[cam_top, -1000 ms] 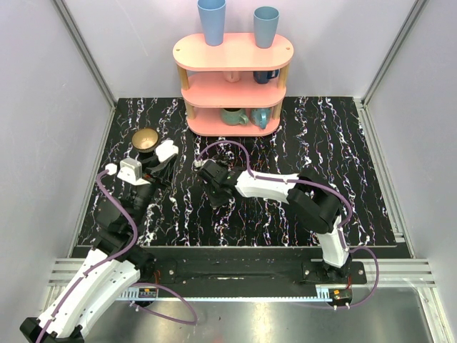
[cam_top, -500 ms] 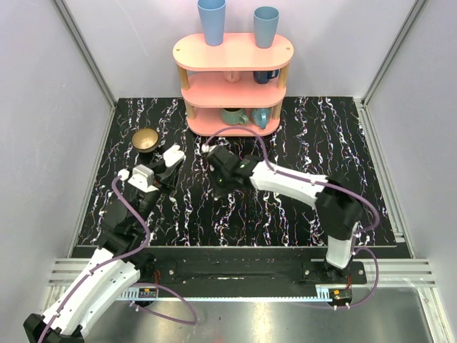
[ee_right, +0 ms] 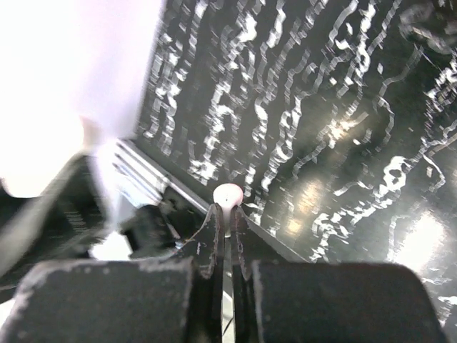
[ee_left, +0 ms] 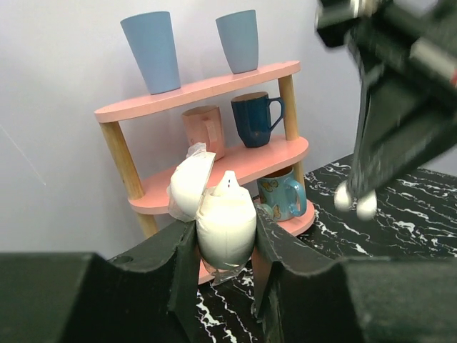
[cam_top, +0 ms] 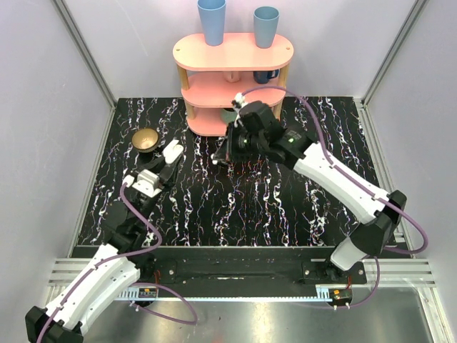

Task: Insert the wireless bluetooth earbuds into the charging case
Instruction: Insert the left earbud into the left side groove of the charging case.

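My left gripper [cam_top: 168,156] is shut on the white charging case [cam_top: 172,149], held above the table's left side. In the left wrist view the case [ee_left: 227,223] sits upright between the left gripper's [ee_left: 224,232] fingers. Its lid [ee_left: 188,185] is swung open to the left, and a small white nub [ee_left: 228,181] pokes from its top. My right gripper [cam_top: 217,158] hovers just right of the case, shut on a tiny white earbud [ee_right: 228,194]. That earbud [ee_left: 355,201] also shows at the right gripper's [ee_left: 357,189] tips in the left wrist view.
A pink three-tier shelf [cam_top: 233,87] stands at the back, with two blue cups [cam_top: 211,20] on top and mugs [ee_left: 255,118] on its lower tiers. A wooden bowl [cam_top: 146,139] sits at the left. Grey walls enclose the black marble table [cam_top: 300,200].
The right gripper closed on the earbud, rose off the table and swung back toward the shelf. The left gripper carried the case slightly right and forward.
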Robot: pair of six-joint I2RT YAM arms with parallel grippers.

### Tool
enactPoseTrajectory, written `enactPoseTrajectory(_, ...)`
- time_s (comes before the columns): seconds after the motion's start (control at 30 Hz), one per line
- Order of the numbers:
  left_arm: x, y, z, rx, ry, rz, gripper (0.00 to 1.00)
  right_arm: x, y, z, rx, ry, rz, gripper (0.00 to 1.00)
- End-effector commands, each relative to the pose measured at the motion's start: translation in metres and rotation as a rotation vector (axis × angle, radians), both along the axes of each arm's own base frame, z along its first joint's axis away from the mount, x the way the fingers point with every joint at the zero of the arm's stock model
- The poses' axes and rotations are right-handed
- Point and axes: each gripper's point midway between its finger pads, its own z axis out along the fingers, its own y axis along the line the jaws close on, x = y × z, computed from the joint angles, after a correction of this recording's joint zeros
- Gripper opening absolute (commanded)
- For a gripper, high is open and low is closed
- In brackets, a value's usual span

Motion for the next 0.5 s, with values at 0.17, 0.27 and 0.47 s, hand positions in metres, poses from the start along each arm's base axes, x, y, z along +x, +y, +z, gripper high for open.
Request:
enactPoseTrajectory(0.17, 0.001, -0.009, 0.025, 0.053, -0.155, -0.004, 0.00, -0.010, 0.010, 0.119, 0.246, 0.063, -0.077, 0.00)
enactPoseTrajectory(0.27, 0.004, -0.008, 0.027, 0.068, -0.171, 0.026, 0.00, -0.007, 0.018, 0.127, 0.254, 0.108, -0.090, 0.00)
enactPoseTrajectory(0.47, 0.008, -0.008, 0.031, 0.084, -0.207, 0.065, 0.00, -0.011, 0.042, 0.114, 0.279, 0.295, -0.081, 0.00)
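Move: The open charging case, gripped upright in my left hand, is about 13 cm left of my right hand, level with it fore and aft and some 6 cm higher. From that hand the gold bowl lies roughly 24 cm left, 22 cm farther out and 26 cm below; the pink shelf is some 33 cm ahead, 5 cm right and a little lower. From my left hand, the left earbud is about 12 cm right, 1 cm ahead and 6 cm lower. Keeping the left earbud pinched at my right fingertips, I lift it quickly by about 14 cm, past the height of the case, rolling that hand some 15 degrees so its left side rises; near the top I swing left towards the case. My left hand keeps its grip and brings the case about 2 cm forward and right, tilting it slightly. ##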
